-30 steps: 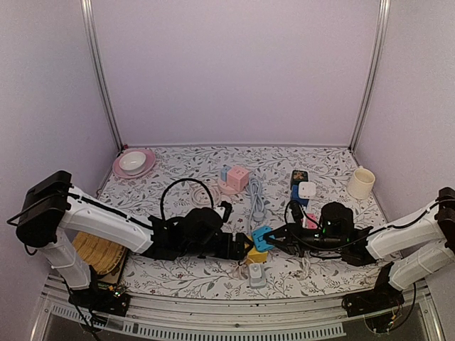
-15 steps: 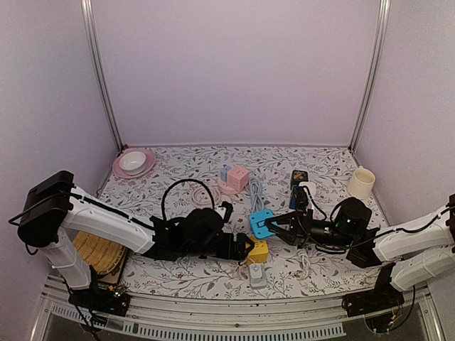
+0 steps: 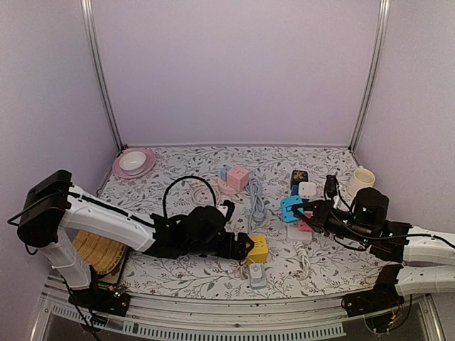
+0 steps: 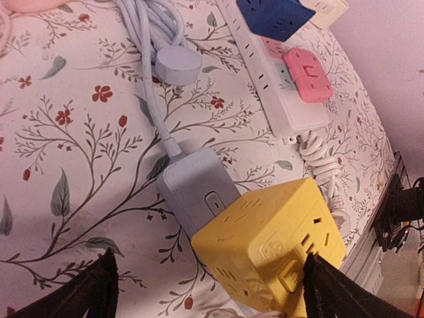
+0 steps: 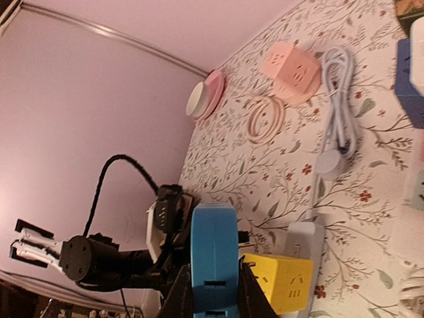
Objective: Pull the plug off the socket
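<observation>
The yellow cube socket (image 3: pixel 257 249) (image 4: pixel 265 245) (image 5: pixel 278 278) lies on the flowered table near the front, pressed against a pale grey adapter (image 4: pixel 199 189). My left gripper (image 3: pixel 245 246) (image 4: pixel 209 260) stands open around it; the right-hand finger touches the cube and the left-hand finger is well apart from it. The blue plug (image 3: pixel 290 208) (image 5: pixel 214 252) hangs in the air to the right of the socket, free of it, above the white power strip (image 3: pixel 302 231). My right gripper (image 3: pixel 298 211) (image 5: pixel 213 278) is shut on the blue plug.
The power strip (image 4: pixel 265 73) carries a pink plug (image 4: pixel 308 66). A coiled white cable (image 3: pixel 256 199) and a pink cube socket (image 3: pixel 237 176) lie mid-table. A pink plate with a bowl (image 3: pixel 134 163) is back left, a cream mug (image 3: pixel 360 182) back right, a wicker mat (image 3: pixel 96 252) front left.
The right gripper has carried the blue plug away from the yellow socket, up and to the right, to above the power strip. The left gripper and the socket stay put.
</observation>
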Action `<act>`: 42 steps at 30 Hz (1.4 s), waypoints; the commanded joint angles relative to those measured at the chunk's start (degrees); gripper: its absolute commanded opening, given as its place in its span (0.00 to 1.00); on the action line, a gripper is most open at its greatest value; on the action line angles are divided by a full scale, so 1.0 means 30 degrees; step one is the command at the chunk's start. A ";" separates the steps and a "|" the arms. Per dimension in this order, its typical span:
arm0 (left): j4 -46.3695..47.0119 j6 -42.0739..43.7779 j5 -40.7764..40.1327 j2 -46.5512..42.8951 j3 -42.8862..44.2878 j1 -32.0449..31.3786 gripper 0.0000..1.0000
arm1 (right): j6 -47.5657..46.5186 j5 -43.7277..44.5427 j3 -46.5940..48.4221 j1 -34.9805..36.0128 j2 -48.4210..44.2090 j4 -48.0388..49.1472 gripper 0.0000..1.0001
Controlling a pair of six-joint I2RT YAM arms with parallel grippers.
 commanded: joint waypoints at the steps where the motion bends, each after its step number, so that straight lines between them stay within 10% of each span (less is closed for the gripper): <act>1: -0.0616 0.0772 -0.0243 -0.0751 0.0347 -0.0207 0.97 | -0.1476 0.5011 0.0495 -0.0656 -0.2298 -0.6273 0.03; 7: -0.0548 0.0977 -0.0258 -0.1213 0.0347 -0.0243 0.97 | -0.3431 0.7690 0.2035 -0.2497 -0.2595 -0.9777 0.03; 23: -0.1951 0.1292 -0.1264 -0.3733 -0.0180 -0.0271 0.97 | -0.7780 -0.1884 0.0857 -1.5436 0.3272 -0.5941 0.06; 42: -0.1761 0.0696 -0.1854 -0.4205 -0.1363 -0.0283 0.97 | -0.8425 -0.4040 -0.0165 -1.6439 0.3156 -0.5539 0.62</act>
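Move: The blue plug is already off and in the right fingers. The bare table spot it is taken to lies about 13 cm ahead, 19 cm right and 18 cm below. Nearest that way is the pink plug, 10 cm ahead and 10 cm right of the hand; the dark-blue plug is 17 cm ahead, 9 cm right. The beige cup stands some 12 cm beyond the spot and 15 cm farther right. From the left hand, the spot lies roughly 14 cm ahead and 31 cm right; the yellow socket is 5 cm right, 1 cm back. The blue plug, still pinched, is carried quickly by the right hand some 22 cm right with 10 cm forward and 13 cm down, across to the right of the white strip, the wrist turning clockwise about 30 degrees and tipping down; then the fingers open and let go. The open left hand rises about 6 cm beside the yellow socket, eases left and sinks back a little. ##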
